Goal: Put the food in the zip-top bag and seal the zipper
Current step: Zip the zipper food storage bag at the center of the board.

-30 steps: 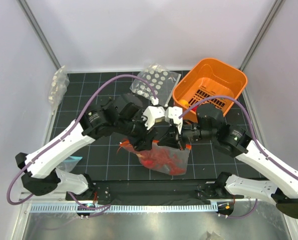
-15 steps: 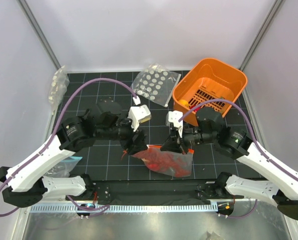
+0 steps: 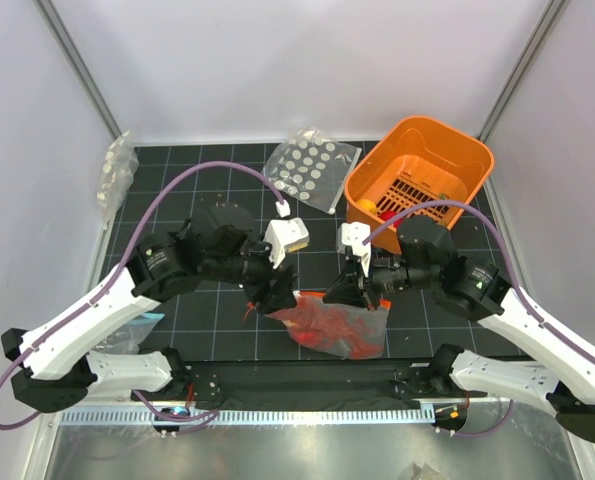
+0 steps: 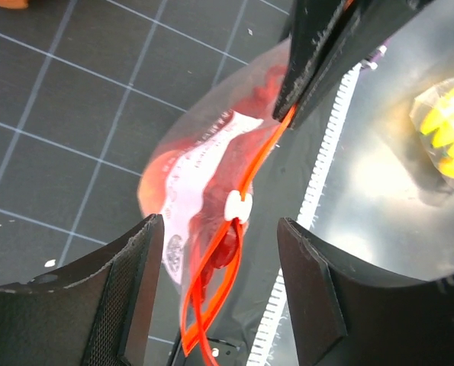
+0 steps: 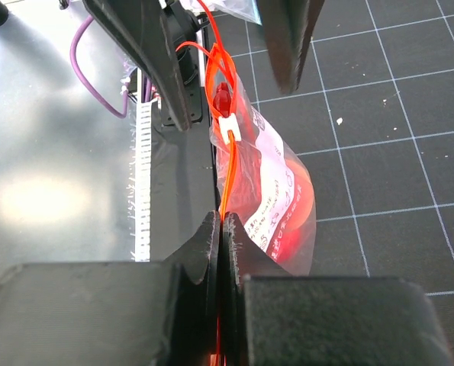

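Note:
The zip-top bag hangs between my two grippers above the table's near edge, with the red food inside it. My right gripper is shut on the orange-red zipper near its middle. My left gripper is open at the bag's left end, its fingers standing on either side of the zipper without touching it. A white slider sits on the strip. Between slider and left gripper the two strips gape apart. Toward the right gripper they run as one line.
An orange slotted basket stands at the back right with an orange ball inside. A clear bag of white discs lies at the back centre. Another clear bag lies at the far left. The metal ledge runs below the table's near edge.
My left arm has drawn back a little to the left, and its gripper still sits at the bag's left end. The right gripper keeps its pinch on the zipper.

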Robot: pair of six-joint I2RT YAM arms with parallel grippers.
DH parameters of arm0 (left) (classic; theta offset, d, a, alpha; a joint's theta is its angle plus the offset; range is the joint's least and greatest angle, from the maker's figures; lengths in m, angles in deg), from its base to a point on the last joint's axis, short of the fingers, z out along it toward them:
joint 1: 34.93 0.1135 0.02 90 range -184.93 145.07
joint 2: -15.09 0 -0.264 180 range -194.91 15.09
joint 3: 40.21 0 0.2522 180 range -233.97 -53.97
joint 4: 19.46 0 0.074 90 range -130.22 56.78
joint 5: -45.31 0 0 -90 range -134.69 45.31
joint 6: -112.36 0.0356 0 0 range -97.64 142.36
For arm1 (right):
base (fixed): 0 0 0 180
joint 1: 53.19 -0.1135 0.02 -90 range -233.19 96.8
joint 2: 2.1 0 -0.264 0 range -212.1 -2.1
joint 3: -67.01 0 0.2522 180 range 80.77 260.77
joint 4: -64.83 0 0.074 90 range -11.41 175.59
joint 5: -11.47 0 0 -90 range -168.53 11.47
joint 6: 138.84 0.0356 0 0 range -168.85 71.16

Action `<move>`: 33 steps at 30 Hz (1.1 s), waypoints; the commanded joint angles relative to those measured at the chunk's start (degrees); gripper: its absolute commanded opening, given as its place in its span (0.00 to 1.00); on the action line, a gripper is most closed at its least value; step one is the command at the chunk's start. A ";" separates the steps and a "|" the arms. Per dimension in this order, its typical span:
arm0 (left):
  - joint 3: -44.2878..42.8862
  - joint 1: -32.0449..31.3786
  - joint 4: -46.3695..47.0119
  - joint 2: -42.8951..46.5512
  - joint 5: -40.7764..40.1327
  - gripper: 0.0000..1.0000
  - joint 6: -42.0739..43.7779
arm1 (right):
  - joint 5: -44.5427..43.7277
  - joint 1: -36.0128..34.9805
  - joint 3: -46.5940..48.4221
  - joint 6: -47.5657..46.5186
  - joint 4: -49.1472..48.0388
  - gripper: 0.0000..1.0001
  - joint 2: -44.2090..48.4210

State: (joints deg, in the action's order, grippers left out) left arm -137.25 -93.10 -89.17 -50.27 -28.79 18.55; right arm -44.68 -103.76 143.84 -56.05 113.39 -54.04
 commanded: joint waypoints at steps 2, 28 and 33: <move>1.72 -0.28 2.77 -0.03 4.49 0.63 0.12 | 0.96 -0.32 1.53 1.05 -3.34 0.01 1.93; -2.67 -0.36 1.63 -3.98 10.38 0.00 -0.05 | 3.42 -0.32 0.12 0.61 -6.42 0.48 -2.46; -3.28 -0.36 1.10 -4.16 9.68 0.00 0.04 | 4.21 -0.32 0.39 -1.67 -4.93 0.49 -4.22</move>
State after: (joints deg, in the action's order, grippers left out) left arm -137.34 -93.12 -90.45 -55.10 -21.10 18.31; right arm -42.04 -103.70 142.88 -55.74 109.83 -57.69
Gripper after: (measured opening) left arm 0.061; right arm 0.488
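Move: Just below the left hand, about 2 cm down and 1 cm back, run the spread orange zipper strands; the white slider sits some 3 cm to its right, 1 cm back and 3 cm lower. The right hand, still pinching the zipper, has that slider roughly 4 cm to its left, 1 cm back and 1 cm down. Right fingertips: about 7 cm right of the left hand, level ahead and 2 cm lower. The food-filled bag body hangs about 5 cm right of the left hand, neither ahead nor back, 8 cm down. Sinking about 2 cm and easing back just over 1 cm, the left hand shuts its open fingers on the orange strands right beside the white slider. The right hand keeps its pinch until that grip is made, then opens halfway, lets go and slips some 2 cm left and 1 cm down, towards the slider. Meanwhile the left, still gripping, shifts about 1 cm right. ##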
